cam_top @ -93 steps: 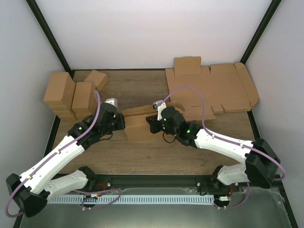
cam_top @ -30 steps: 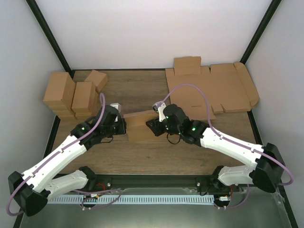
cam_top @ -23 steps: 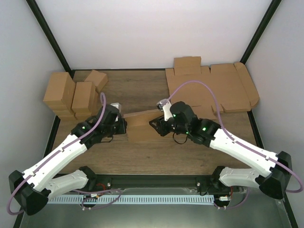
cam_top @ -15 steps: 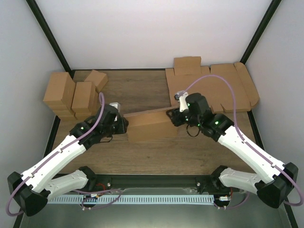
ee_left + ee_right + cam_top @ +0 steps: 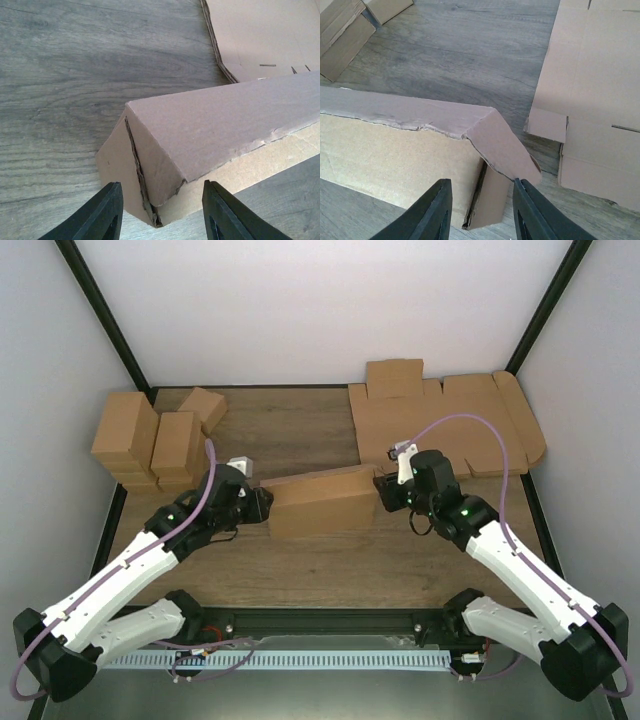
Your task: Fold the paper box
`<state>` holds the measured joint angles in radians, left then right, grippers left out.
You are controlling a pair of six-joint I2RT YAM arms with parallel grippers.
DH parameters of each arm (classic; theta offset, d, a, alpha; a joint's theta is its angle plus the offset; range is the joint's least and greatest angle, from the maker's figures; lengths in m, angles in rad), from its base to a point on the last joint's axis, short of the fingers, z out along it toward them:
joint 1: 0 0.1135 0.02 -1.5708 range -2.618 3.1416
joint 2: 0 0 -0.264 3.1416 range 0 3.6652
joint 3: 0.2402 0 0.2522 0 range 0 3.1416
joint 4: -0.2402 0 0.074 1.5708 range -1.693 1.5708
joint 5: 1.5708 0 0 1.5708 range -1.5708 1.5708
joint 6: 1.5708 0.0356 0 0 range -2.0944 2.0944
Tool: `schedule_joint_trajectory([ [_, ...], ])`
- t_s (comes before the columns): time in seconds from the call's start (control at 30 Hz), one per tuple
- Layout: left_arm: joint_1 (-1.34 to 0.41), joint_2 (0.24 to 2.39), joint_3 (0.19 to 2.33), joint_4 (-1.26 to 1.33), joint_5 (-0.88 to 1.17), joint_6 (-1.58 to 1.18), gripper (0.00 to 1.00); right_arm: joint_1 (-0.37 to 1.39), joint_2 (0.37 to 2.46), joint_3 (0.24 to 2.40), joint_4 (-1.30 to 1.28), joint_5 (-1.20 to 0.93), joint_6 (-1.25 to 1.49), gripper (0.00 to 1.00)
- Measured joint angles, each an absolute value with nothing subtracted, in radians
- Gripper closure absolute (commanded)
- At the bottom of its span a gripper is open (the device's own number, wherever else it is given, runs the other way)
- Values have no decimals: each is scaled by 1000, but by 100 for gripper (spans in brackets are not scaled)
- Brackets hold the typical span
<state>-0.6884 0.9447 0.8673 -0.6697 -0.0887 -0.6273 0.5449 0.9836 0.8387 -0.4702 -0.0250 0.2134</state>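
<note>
The paper box (image 5: pixel 322 502) lies mid-table as a long, low brown shape with its top panel sloping down over the front wall. My left gripper (image 5: pixel 262 505) is at its left end, open, and the box's corner (image 5: pixel 150 165) sits between the fingers without touching them. My right gripper (image 5: pixel 383 490) is at the right end, also open. There the folded end flap (image 5: pixel 505 145) hangs loose just ahead of the fingers.
Several smaller brown cartons (image 5: pixel 150 435) are stacked at the back left, also seen in the right wrist view (image 5: pixel 345 30). Flat cardboard sheets (image 5: pixel 450 425) cover the back right, close behind the right gripper (image 5: pixel 600 100) and at the top of the left wrist view (image 5: pixel 260 35).
The right gripper has slid right along the box to its right end. Both grippers have opened. More of the box now shows between them.
</note>
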Motion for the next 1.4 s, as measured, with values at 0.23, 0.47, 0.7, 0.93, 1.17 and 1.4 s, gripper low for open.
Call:
schedule_joint_trajectory([
  [0.23, -688, 945, 846, -636, -87, -627, 54, 539, 952, 825, -423, -43, 197, 42],
  [0.47, -688, 918, 813, -610, -83, -627, 50, 539, 844, 793, -364, -87, 229, 33],
  [0.7, -688, 913, 800, -577, -68, -627, 50, 539, 848, 793, -381, -55, 217, 25],
  [0.93, -688, 926, 764, -538, -62, -629, 50, 539, 843, 776, -352, -81, 250, 6],
  [1.17, -688, 920, 745, -507, -65, -627, 50, 553, 877, 765, -202, -169, 324, 4],
  [1.4, -688, 920, 723, -459, -68, -627, 59, 707, 924, 770, -171, -76, 302, 1],
])
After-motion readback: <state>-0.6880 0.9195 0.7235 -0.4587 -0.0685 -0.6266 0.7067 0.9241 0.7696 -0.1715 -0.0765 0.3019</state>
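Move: The box lies between the hands. The middle of its top edge is about 14 cm to the right hand's left, level fore and aft and some 3 cm below; the right end flap lies only 2 cm ahead, 1 cm left and 3 cm below. The flat cardboard is roughly 17 cm ahead, 16 cm right and 12 cm below. From the left hand, the box's near left corner is about 2 cm ahead, 1 cm right and 2 cm below. Up first, by about 4.5 cm, the right hand leaves the box's right end while its fingers spread from a third open to fully open; after a pause it swings some 6 cm left and a little back, in over the box's near side, its left side rolling up about 15 degrees. The left hand, fingers staying half open, eases nearly 2 cm down astride the near left corner. ##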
